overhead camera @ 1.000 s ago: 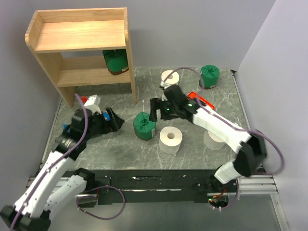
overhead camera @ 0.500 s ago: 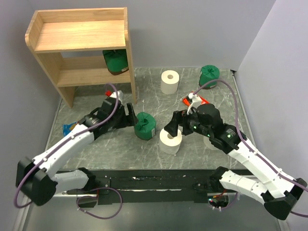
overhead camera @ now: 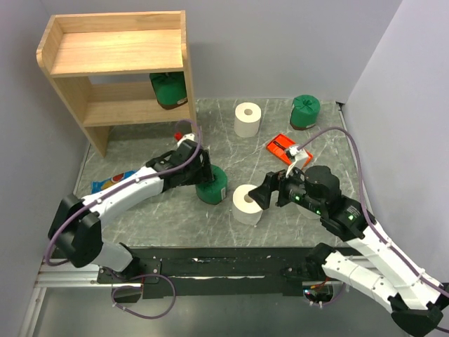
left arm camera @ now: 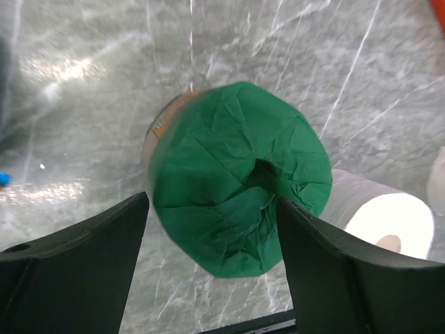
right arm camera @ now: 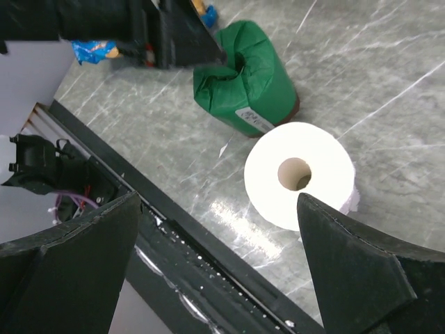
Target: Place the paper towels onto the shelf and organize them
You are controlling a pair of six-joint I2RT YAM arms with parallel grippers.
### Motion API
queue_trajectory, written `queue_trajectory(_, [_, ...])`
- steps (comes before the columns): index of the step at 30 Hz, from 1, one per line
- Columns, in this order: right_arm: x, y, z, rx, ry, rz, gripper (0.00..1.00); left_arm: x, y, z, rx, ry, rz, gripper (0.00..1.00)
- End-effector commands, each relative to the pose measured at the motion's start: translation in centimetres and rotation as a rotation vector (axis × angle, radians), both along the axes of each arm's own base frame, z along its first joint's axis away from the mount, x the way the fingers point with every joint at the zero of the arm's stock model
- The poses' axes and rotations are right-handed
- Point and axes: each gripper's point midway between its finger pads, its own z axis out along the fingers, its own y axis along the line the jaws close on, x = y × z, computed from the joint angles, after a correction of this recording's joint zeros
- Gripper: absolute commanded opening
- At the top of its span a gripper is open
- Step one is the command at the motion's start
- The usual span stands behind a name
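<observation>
A dark green paper towel roll (overhead camera: pixel 212 185) (left arm camera: pixel 236 181) stands mid-table. My left gripper (overhead camera: pixel 203 175) (left arm camera: pixel 212 202) is open, its jaws straddling the roll's near side; whether they touch it I cannot tell. Just right of it stands a white roll (overhead camera: pixel 245 204) (right arm camera: pixel 299 174), hollow tube up. My right gripper (overhead camera: pixel 266 196) (right arm camera: pixel 219 202) hovers wide open over that roll's near side, holding nothing. Another white roll (overhead camera: pixel 247 119) and a green one (overhead camera: pixel 305 111) stand at the back. One green roll (overhead camera: pixel 168 88) sits on the lower tier of the wooden shelf (overhead camera: pixel 112 53).
An orange-red tray (overhead camera: pixel 283 147) lies behind my right arm. A blue snack bag (overhead camera: pixel 112 182) lies at the left, beside my left arm. The black table-edge rail (right arm camera: pixel 208 271) runs along the near side of the table. The shelf's top board holds nothing.
My left arm swung right from the snack bag to the green roll, its jaws narrowing. My right arm drew back to the right, rose over the near white roll and opened wider.
</observation>
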Motion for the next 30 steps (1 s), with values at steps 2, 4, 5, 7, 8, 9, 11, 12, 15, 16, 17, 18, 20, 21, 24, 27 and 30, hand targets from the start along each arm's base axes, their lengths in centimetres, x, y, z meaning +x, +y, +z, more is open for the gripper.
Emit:
queue_trajectory(2, [0.2,-0.8,1.2,0.013,-0.086,-0.022,1.0,1.0,-1.1,-0.5,0.026,-0.003,0.053,0.77])
queue_trajectory(4, [0.1,-0.9,1.3,0.014,-0.091,-0.021,0.99,1.0,-0.8,-1.0,0.063,0.007,0.07,0.75])
queue_trajectory(5, [0.1,-1.0,1.3,0.013,-0.092,-0.024,1.0,0.8,-1.1,-1.5,0.08,0.017,0.066,0.74])
queue_trajectory(7, [0.1,-1.1,1.3,0.016,-0.097,-0.028,1.0,0.7,-1.1,-1.7,0.103,0.021,0.071,0.74])
queue_trajectory(8, [0.0,-1.1,1.3,0.021,-0.098,-0.028,1.0,0.7,-1.3,-1.9,0.109,0.024,0.066,0.74])
queue_trajectory(9, [0.0,-1.0,1.0,0.019,-0.097,-0.024,0.99,0.6,-1.4,-2.0,0.11,0.025,0.065,0.75])
queue_trajectory(11, [0.1,-0.9,0.9,0.02,-0.097,-0.023,1.0,0.6,-1.9,-2.1,0.088,0.022,0.047,0.75])
queue_trajectory(12, [0.1,-0.9,0.8,0.017,-0.095,-0.021,1.0,0.5,-1.9,-2.3,0.089,0.025,0.046,0.75])
queue_trajectory(15, [0.2,-1.1,0.5,0.003,-0.086,-0.03,1.0,0.6,-1.7,-2.7,0.108,0.033,0.052,0.73])
queue_trajectory(16, [0.2,-1.2,0.5,0.004,-0.089,-0.033,1.0,0.7,-1.7,-2.7,0.112,0.032,0.051,0.72])
queue_trajectory(17, [0.1,-1.2,0.6,0.007,-0.094,-0.035,1.0,0.7,-1.7,-2.7,0.113,0.031,0.054,0.71])
queue_trajectory(18, [0.2,-1.3,0.4,0.006,-0.093,-0.038,1.0,0.7,-1.7,-2.7,0.114,0.032,0.051,0.68])
queue_trajectory(20, [0.2,-1.5,0.5,0.006,-0.106,-0.045,1.0,0.6,-1.7,-2.7,0.112,0.034,0.047,0.65])
queue_trajectory(21, [0.2,-1.5,0.5,0.003,-0.104,-0.046,1.0,0.5,-1.8,-2.6,0.11,0.037,0.045,0.61])
queue_trajectory(24, [0.2,-1.6,0.7,-0.002,-0.104,-0.053,1.0,0.6,-1.7,-1.9,0.107,0.028,0.046,0.54])
queue_trajectory(27, [0.2,-1.6,1.0,0.006,-0.107,-0.053,1.0,0.7,-1.8,-0.3,0.09,0.008,0.047,0.47])
queue_trajectory(30, [0.1,-1.4,1.5,0.024,-0.11,-0.047,1.0,0.7,-1.8,1.9,0.067,-0.013,0.048,0.45])
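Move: The standing green-wrapped paper towels lie under my left hand: their middle is about 4 cm to the right, barely 1 cm ahead and some 7 cm below. From the left hand, the nearest bare white roll is about 6 cm back and 15 cm right; another is roughly 25 cm ahead and 17 cm right; the snack bag is about 19 cm left, nearly level. From my right hand the green paper towels are some 11 cm ahead, 13 cm left and 18 cm below. I sink my left hand almost straight down, about 3.5 cm, most of it early on, tilting slightly, so that one finger goes into the centre hole of the green paper towels and the other comes down outside their left wall. Then I hold that height and close from wide open to about half, pinching the wrapped wall between the fingers as the grip effort rises. ##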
